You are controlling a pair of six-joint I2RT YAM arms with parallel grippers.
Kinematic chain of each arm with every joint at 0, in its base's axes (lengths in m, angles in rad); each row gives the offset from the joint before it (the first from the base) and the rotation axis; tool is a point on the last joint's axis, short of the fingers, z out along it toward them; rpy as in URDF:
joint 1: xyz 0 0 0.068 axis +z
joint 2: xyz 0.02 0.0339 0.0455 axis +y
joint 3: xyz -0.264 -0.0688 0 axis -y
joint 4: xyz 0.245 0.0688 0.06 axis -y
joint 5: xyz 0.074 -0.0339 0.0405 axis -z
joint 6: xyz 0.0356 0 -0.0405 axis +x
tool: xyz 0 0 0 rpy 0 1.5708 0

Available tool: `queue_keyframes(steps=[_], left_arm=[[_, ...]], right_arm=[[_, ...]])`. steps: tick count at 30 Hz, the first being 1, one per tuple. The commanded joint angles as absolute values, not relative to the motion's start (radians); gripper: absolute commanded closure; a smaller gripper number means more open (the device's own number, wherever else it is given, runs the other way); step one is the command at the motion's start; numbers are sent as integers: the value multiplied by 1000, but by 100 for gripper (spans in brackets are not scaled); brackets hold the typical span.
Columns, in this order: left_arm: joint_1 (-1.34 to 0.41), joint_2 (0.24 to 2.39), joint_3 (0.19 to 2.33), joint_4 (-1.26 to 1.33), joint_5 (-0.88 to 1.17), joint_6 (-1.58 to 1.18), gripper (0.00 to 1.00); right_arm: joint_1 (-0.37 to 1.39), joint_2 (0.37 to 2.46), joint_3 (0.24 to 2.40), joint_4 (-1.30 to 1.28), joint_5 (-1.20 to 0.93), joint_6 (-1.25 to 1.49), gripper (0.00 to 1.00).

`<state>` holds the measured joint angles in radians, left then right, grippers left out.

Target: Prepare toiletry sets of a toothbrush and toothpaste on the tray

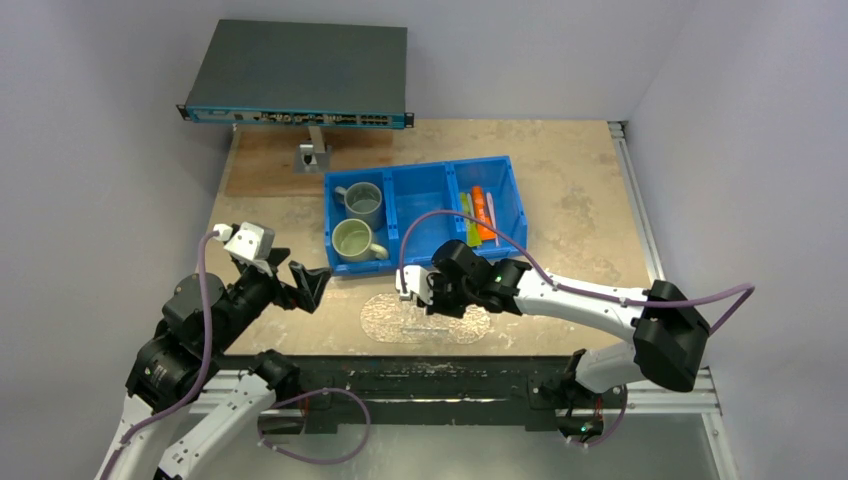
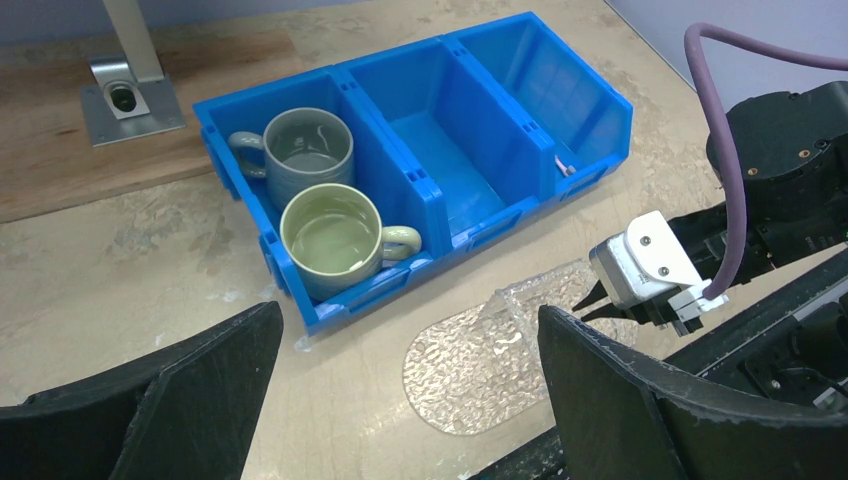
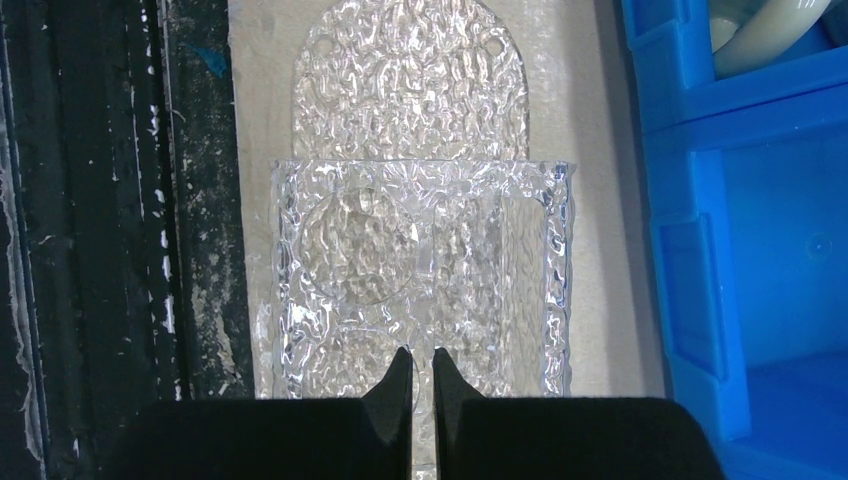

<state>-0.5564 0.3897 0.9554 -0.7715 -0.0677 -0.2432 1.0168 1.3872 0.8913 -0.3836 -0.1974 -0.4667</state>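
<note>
The tray is a flat clear pebbled oblong lying by the table's near edge. Over its middle stands a clear pebbled box-like piece with a round hole. My right gripper is shut on this piece's thin middle divider. An orange tube, a green tube and a pale toothbrush lie in the right compartment of the blue bin. My left gripper hangs wide open left of the tray, holding nothing.
A grey mug and a pale-green mug stand in the bin's left compartment; its middle one is bare. A dark network switch sits on a stand at the back, over a wooden board.
</note>
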Motion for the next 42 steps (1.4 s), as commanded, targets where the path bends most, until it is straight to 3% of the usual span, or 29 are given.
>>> queue_keyframes(steps=[1, 10, 16, 21, 42], left_arm=[[-549, 394, 954, -741, -72, -234, 0], [-549, 397, 955, -740, -71, -234, 0], [-549, 396, 954, -740, -71, -233, 0], [-549, 396, 954, -741, -71, -234, 0], [-549, 403, 943, -733, -143, -282, 0]], right_arm=[[1025, 1357, 886, -391, -218, -485, 100], [1025, 1367, 886, -382, -211, -489, 100], [1025, 1364, 884, -375, -200, -490, 80], [1025, 1362, 887, -368, -192, -488, 72], [1024, 1255, 1061, -456, -141, -476, 60]])
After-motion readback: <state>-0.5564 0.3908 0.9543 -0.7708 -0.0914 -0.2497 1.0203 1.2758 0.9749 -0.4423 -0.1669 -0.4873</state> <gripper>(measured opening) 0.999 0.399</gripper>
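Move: The right hand is closed on the clear tray, which already stands on the textured oval mat; the tray's middle is about 1 cm back, 1 cm left and 2 cm below that hand. The blue bin's middle lies some 18 cm straight ahead. In the bin, the green mug is roughly 13 cm ahead and 13 cm left, the orange toothpaste 18 cm ahead and 11 cm right. From the left hand the tray is about 18 cm right, 3 cm ahead and 24 cm lower. Holding nearly still over the mat, the right hand first opens its fingers to rather less than half their range, so that they let go of the clear tray they were pinching. It then lifts almost straight up off the tray by about 6 cm, drifting barely forward, while the wrist tips the fingertips slightly up and outward by under 10 degrees, the fingers staying parted. ##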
